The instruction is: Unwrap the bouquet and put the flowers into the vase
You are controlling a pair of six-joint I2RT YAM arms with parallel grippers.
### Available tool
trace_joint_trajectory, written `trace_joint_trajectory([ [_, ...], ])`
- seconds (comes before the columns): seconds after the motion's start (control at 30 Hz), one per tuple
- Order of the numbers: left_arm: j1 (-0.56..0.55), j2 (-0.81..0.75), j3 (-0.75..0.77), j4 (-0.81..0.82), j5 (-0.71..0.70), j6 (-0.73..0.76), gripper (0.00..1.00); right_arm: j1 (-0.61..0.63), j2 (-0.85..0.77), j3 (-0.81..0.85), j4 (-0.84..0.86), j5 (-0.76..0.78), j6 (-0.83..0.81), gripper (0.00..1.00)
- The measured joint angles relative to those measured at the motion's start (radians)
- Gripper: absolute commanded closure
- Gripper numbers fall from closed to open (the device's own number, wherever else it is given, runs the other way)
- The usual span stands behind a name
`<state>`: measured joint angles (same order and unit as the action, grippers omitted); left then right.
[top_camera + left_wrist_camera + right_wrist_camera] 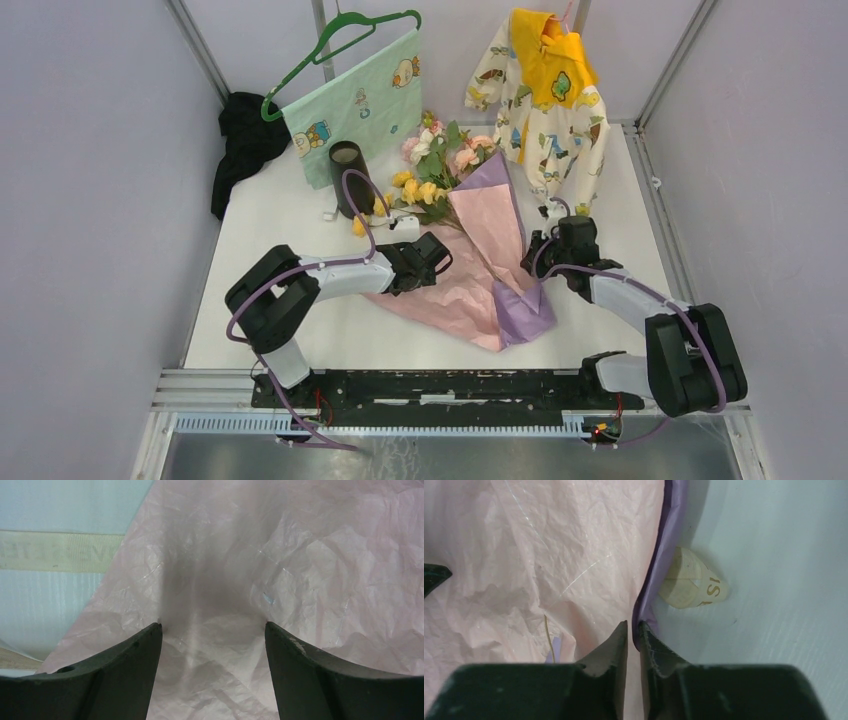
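The bouquet lies on the white table with its flowers point(437, 165) pointing to the back, beside the black vase point(347, 176). Its pink paper point(480, 255) and lilac paper point(525, 310) are only partly spread open towards me. My left gripper point(441, 263) hovers open just over the pink paper point(280, 555), nothing between its fingers point(145, 650). My right gripper point(534, 262) is at the wrap's right edge; in the right wrist view its jaws point(633, 625) are shut on the pink and lilac paper edge point(651, 580). A loop of beige ribbon point(694, 582) lies just beyond it on the table.
A mint cloth on a green hanger point(360, 95) stands behind the vase. A patterned child's hoodie point(545, 105) hangs at the back right. A black cloth bundle point(243, 150) lies at the back left. A stretch of beige ribbon point(60, 551) lies left of the paper.
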<state>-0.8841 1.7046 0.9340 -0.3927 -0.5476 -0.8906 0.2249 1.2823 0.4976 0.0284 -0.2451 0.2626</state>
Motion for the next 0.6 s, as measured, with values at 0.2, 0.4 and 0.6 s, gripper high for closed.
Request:
trace_joint_trajectory([
  [0.2,0.000,0.005,0.004,0.003,-0.003,0.000,0.19,-0.003,-0.048,0.001,-0.014,0.031,-0.008,1.00],
  [0.4,0.000,0.012,0.010,0.006,-0.009,0.000,0.19,-0.005,-0.125,0.015,-0.074,0.123,-0.028,1.00],
  [0.6,-0.002,0.021,0.016,0.007,-0.020,-0.003,0.19,-0.031,-0.193,0.077,-0.179,0.297,-0.051,1.00],
])
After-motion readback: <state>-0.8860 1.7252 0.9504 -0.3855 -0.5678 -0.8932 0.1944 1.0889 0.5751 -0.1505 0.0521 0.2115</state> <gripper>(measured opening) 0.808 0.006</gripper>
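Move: The wrapping's free edge, purple outside and pink inside, is already between the right gripper's nearly shut fingers, 3 to 4 cm above the table. From this hand the yellow flowers lie about 14 cm ahead and 21 cm left, the hanging shirt's hem some 12 cm ahead and 8 cm right, slightly higher. From the left gripper, low over the spread pink paper, that edge is roughly 23 cm right, level fore and aft, and a little higher. Finish closing the right fingers on the wrapping's edge, then peel this flap off the stems: take the edge about 6 cm to the right and 5 cm up, away from the left gripper, slowly at first and faster towards the end, turning the wrist clockwise some 15 degrees. Keep the left gripper open and in place, its fingertips down on the pink paper. ##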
